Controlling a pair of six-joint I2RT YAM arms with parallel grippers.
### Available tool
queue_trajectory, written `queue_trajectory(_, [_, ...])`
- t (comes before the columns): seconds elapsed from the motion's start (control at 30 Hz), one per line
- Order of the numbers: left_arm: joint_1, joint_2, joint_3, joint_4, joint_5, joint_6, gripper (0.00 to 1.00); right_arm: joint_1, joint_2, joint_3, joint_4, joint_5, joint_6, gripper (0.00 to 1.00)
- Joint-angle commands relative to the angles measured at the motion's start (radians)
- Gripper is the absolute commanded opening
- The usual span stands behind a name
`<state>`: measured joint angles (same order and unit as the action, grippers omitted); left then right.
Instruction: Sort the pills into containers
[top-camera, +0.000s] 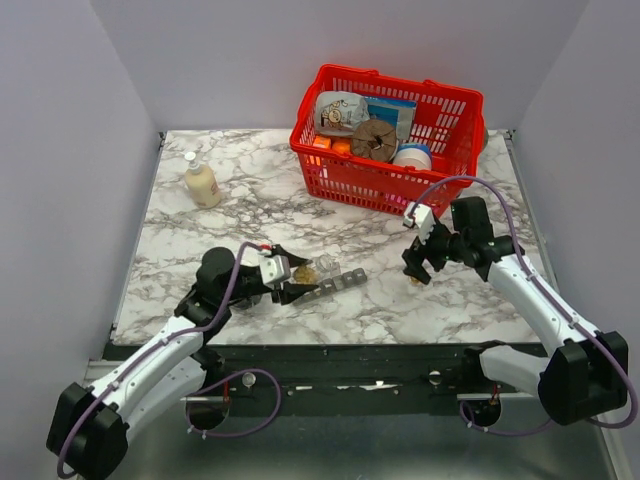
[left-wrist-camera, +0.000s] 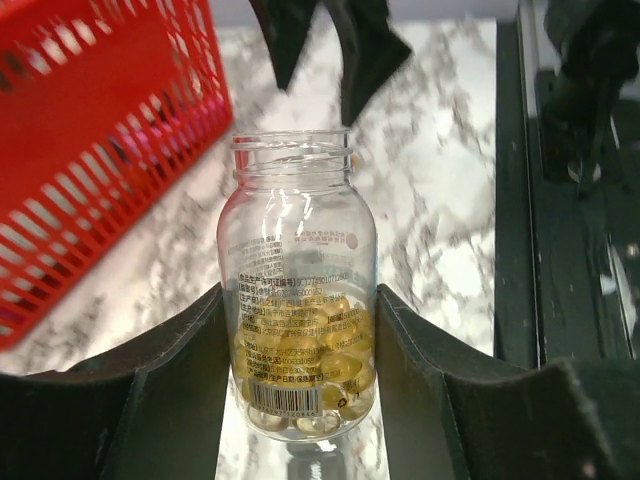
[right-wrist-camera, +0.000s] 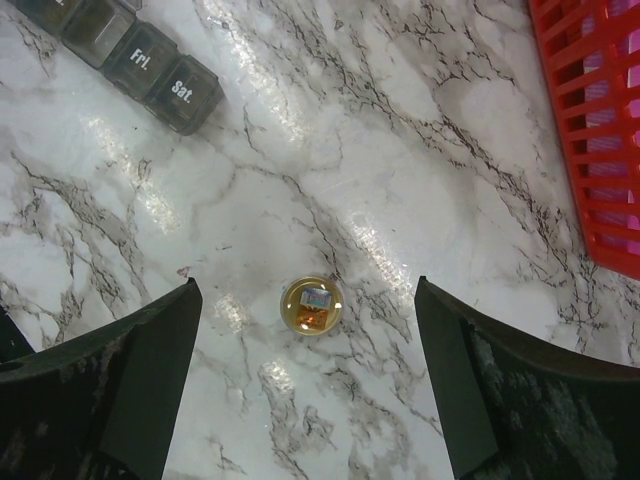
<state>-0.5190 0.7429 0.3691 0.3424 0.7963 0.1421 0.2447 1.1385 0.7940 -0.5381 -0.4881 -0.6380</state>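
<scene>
The pills (left-wrist-camera: 305, 355) are a golden mass at the bottom of a small clear bottle (left-wrist-camera: 298, 260) whose mouth has no cap. My left gripper (left-wrist-camera: 298, 345) is shut on this bottle. In the top view the bottle (top-camera: 306, 271) lies level in the left gripper (top-camera: 297, 275), with its mouth over the near end of the containers (top-camera: 338, 283), a dark grey organiser strip. My right gripper (right-wrist-camera: 305, 288) hangs open over a small round gold cap (right-wrist-camera: 312, 305) on the marble. The organiser's "Fri." and "Sat." compartments (right-wrist-camera: 140, 55) show with lids shut.
A red mesh basket (top-camera: 446, 152) full of items stands at the back right, close behind the right gripper (top-camera: 415, 264). A cream pump bottle (top-camera: 201, 183) stands at the back left. The basket's wall (left-wrist-camera: 90, 150) shows left of the bottle.
</scene>
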Motion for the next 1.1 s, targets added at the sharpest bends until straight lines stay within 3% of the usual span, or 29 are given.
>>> queue_trajectory(0.0, [-0.073,0.073,-0.042,-0.006,-0.101,0.197,0.00,-0.008,-0.020,0.008,-0.020,-0.029,-0.014,0.96])
queue_trajectory(0.27, [-0.110,0.248,0.048,-0.161,-0.169,0.297,0.00,-0.013,-0.046,0.001,-0.022,-0.037,-0.019,0.96])
queue_trajectory(0.67, [-0.157,0.340,0.191,-0.502,-0.321,0.416,0.00,-0.025,-0.089,-0.009,-0.022,-0.046,-0.026,0.96])
queue_trajectory(1.07, [-0.184,0.489,0.278,-0.611,-0.419,0.401,0.00,-0.032,-0.123,-0.015,-0.023,-0.061,-0.028,0.97])
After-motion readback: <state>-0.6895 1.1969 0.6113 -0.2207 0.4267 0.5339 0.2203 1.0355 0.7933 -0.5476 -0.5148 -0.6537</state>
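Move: The left hand, holding the pill jar with its mouth to the right, is about 20 cm above the open compartment of the grey pill organizer, which lies some 6 cm to its right and 4 cm ahead. The small bottle stands about 19 cm right of the compartment, level with it. The red basket's middle is roughly 32 cm ahead and 20 cm right of the hand. From the right hand, the compartment is about 17 cm left, level fore and aft, 11 cm below. Keeping its pinch on the jar, the left hand sinks about 14 cm towards the organizer's open compartment, quickly for the first 9 cm, then slower, and tips the jar's mouth some 40 degrees downward to the right as it goes. The empty right hand, fingers wide open, rises roughly 3 cm away from the small bottle. ##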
